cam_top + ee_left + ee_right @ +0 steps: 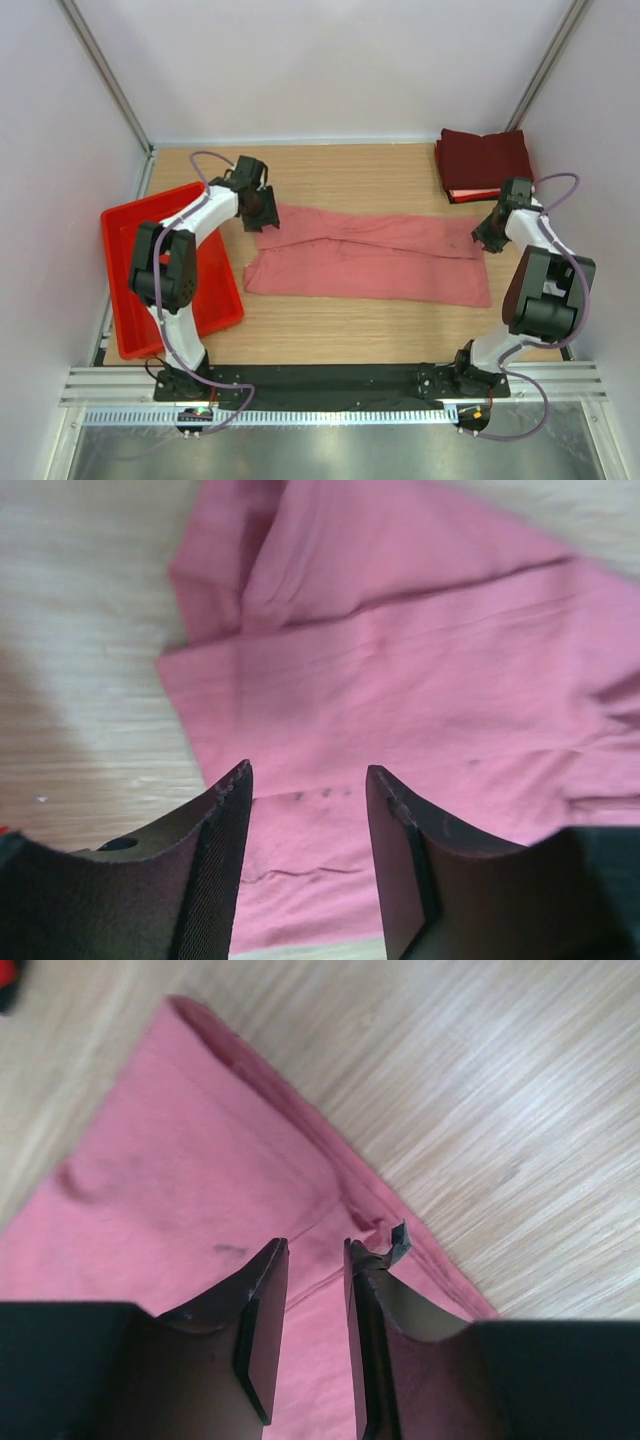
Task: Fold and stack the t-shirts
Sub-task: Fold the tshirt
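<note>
A salmon-pink t-shirt (370, 260) lies across the middle of the table as a long folded band. My left gripper (262, 210) hovers over its far-left corner. In the left wrist view the left gripper (308, 775) is open above the pink cloth (400, 660), with nothing between its fingers. My right gripper (487, 238) is at the shirt's right end. In the right wrist view the right gripper (316, 1245) stands slightly open just over the hem (180, 1160), gripping nothing. A stack of folded dark maroon t-shirts (485, 160) with a thin pale layer sits at the back right.
A red plastic tray (120, 300) sits along the left edge, under the left arm. Bare wooden tabletop (350, 335) shows in front of the shirt and behind it. White walls enclose the table on three sides.
</note>
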Controlling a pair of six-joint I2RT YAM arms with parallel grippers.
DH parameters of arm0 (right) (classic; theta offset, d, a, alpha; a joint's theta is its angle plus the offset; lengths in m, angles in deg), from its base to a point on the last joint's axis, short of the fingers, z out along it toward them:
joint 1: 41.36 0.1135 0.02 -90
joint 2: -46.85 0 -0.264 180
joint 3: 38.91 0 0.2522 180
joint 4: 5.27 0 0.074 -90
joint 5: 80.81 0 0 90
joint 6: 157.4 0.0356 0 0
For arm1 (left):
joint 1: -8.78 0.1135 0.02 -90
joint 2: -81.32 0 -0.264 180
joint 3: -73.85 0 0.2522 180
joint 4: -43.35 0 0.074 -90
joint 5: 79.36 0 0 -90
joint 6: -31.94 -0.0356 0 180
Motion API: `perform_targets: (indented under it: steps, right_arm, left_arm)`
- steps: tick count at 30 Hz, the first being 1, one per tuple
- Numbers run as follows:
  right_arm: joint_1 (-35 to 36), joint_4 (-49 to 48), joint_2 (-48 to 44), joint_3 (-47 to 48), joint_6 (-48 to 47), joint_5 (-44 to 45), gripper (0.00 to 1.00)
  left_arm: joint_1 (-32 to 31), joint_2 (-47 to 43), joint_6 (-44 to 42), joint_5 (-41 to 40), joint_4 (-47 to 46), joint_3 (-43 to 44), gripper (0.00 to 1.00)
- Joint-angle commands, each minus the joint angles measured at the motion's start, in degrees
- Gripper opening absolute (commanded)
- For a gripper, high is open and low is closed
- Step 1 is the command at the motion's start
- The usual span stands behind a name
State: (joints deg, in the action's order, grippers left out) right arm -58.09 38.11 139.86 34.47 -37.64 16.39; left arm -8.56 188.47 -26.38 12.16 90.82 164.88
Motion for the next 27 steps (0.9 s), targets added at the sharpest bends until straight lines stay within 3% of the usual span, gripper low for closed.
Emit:
perform_targets:
  steps: [1, 10, 27]
  right_arm:
    - [-0.2, 2.1, -5.5, 3.5, -0.9, -3.9, 0.36]
    - [2.2, -1.1, -10.6, 1.7, -2.0, -16.6, 0.39]
    - [5.1, -2.7, -9.7, 3.1, -3.1, -22.2, 0.40]
  left_arm:
    - [2.5, 1.1, -5.6, 5.6, 1.0, 9.4, 0.50]
    - [4.2, 10.9, -17.6, 23.7, 1.4, 17.9, 0.47]
    - [2.2, 20.3, -24.5, 25.6, 2.8, 26.2, 0.46]
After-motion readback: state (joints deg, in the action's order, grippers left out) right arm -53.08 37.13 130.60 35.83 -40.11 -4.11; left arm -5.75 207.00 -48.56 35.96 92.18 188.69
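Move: The t-shirt's far folded edge near its left end is about 9 cm ahead of the left hand, 5 cm to its right and 4 cm below. The shirt's near left corner lies 16 cm back and 5 cm left; the red bin's middle is about 11 cm back and 24 cm left. From the right hand, the far right corner is roughly 8 cm straight ahead, 4 cm below, with the dark red stack some 21 cm straight ahead. The left hand hops some 7 cm forward and 5 cm to the right over the folded flap towards the far edge, rising about 5 cm and sinking back to its starting height, while the wrist swings clockwise by nearly 30 degrees and the fingers stay about half open. The right hand, empty with its fingers still parted, lifts away from the flap's right end, going about 9 cm left, 7 cm up and a little forward over the shirt, turning counter-clockwise and tipping its fingers farther forward before easing to a stop. ##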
